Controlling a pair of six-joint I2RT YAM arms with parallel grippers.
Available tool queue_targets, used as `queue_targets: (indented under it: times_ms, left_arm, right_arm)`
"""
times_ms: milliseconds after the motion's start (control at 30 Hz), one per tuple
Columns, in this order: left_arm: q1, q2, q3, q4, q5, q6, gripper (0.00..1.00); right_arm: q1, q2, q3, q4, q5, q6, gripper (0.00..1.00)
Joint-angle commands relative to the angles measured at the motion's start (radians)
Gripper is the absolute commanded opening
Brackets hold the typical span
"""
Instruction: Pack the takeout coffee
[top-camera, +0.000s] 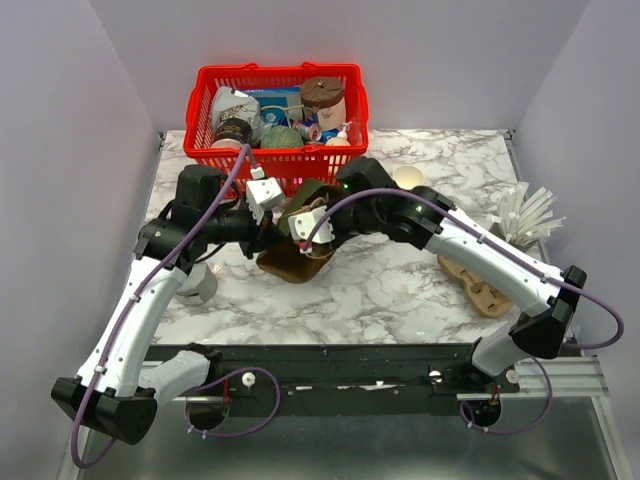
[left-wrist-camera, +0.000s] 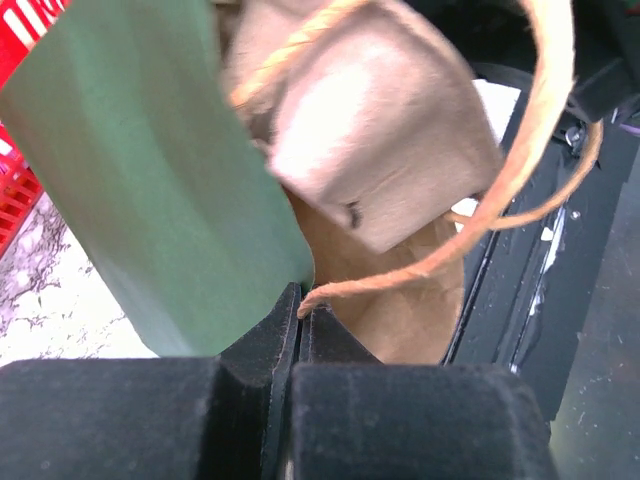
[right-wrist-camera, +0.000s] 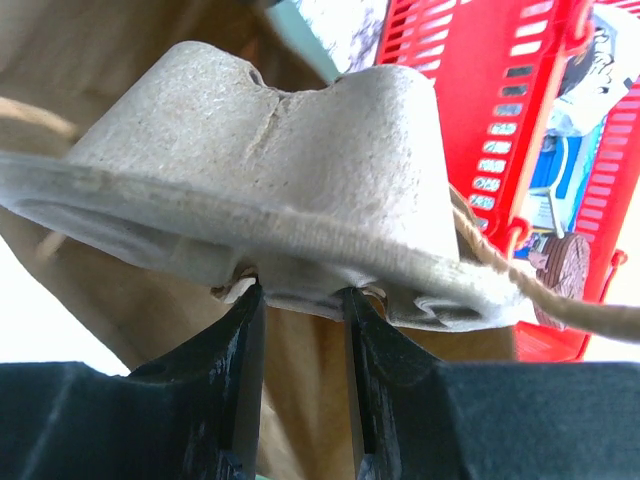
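A small tan cup with a white inside (top-camera: 408, 177), the takeout coffee, stands on the marble behind my right arm, apart from both grippers. At mid-table an open brown paper bag (top-camera: 292, 260) sits between the arms. My left gripper (top-camera: 273, 233) (left-wrist-camera: 300, 312) is shut on the bag's twine handle (left-wrist-camera: 520, 170) at the bag's rim. In my right gripper (top-camera: 310, 236) (right-wrist-camera: 300, 295), shut on its edge, a pulp cup carrier (right-wrist-camera: 280, 130) (left-wrist-camera: 380, 130) hangs in the bag's mouth (right-wrist-camera: 300, 390). A green panel (left-wrist-camera: 150, 180) fills the left of the left wrist view.
A red basket (top-camera: 205, 150) (right-wrist-camera: 470, 120) at the back holds packets and a pale cup with a brown lid (top-camera: 322, 100). A second pulp carrier (top-camera: 485, 290) lies under my right forearm. White cutlery (top-camera: 525, 215) fans out at the right edge.
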Motion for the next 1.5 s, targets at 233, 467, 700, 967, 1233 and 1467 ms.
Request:
queue_targets:
  times_ms: [233,467,700,967,1233,1467]
  left_arm:
    - [0.001,-0.003,0.076,-0.094,0.034,0.05,0.0]
    - [0.004,0.092,0.235,-0.133,0.031,0.056,0.25]
    - [0.006,0.117,0.263,-0.046,-0.068,-0.036,0.57]
    - [0.052,-0.044,0.271,0.049,-0.283,-0.089,0.76]
    - [0.072,-0.095,0.297,-0.193,-0.073,0.046,0.78]
    - [0.072,-0.081,0.189,-0.254,0.013,0.219,0.77]
  right_arm:
    - [-0.09,-0.061,0.038,-0.063,-0.396,0.072,0.0]
    - [-0.089,-0.011,0.087,-0.184,-0.5,0.083,0.01]
    - [-0.089,0.075,0.164,-0.213,-0.468,0.15,0.01]
    - [-0.075,0.133,0.225,-0.178,-0.382,0.227,0.01]
    - [-0.078,0.158,0.228,-0.146,-0.369,0.305,0.01]
    - [-0.08,0.164,0.234,-0.144,-0.352,0.311,0.01]
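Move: The left hand's shut fingers hold the green bag's rim by the rope handle; the bag's middle lies about 8 cm to its right and 12 cm below. The right hand already grips the cup carrier between its fingers in the bag's mouth, with the bag's middle some 11 cm below and 2 cm to its left. From the left hand, the red basket is about 22 cm ahead and 2 cm to the right; the grey canister stands 15 cm left and 9 cm back, both far below. Upward and away from the bag's rim goes the left hand: the fingers open wide, letting go, as it swings about 3 cm forward, then left and back, peaking some 12 cm up before sinking a little, tilted more level. The right hand keeps its grip on the carrier, draws it back about 4 cm, then shifts left and slightly down, tipping the fingers steeper by some 25 degrees. ##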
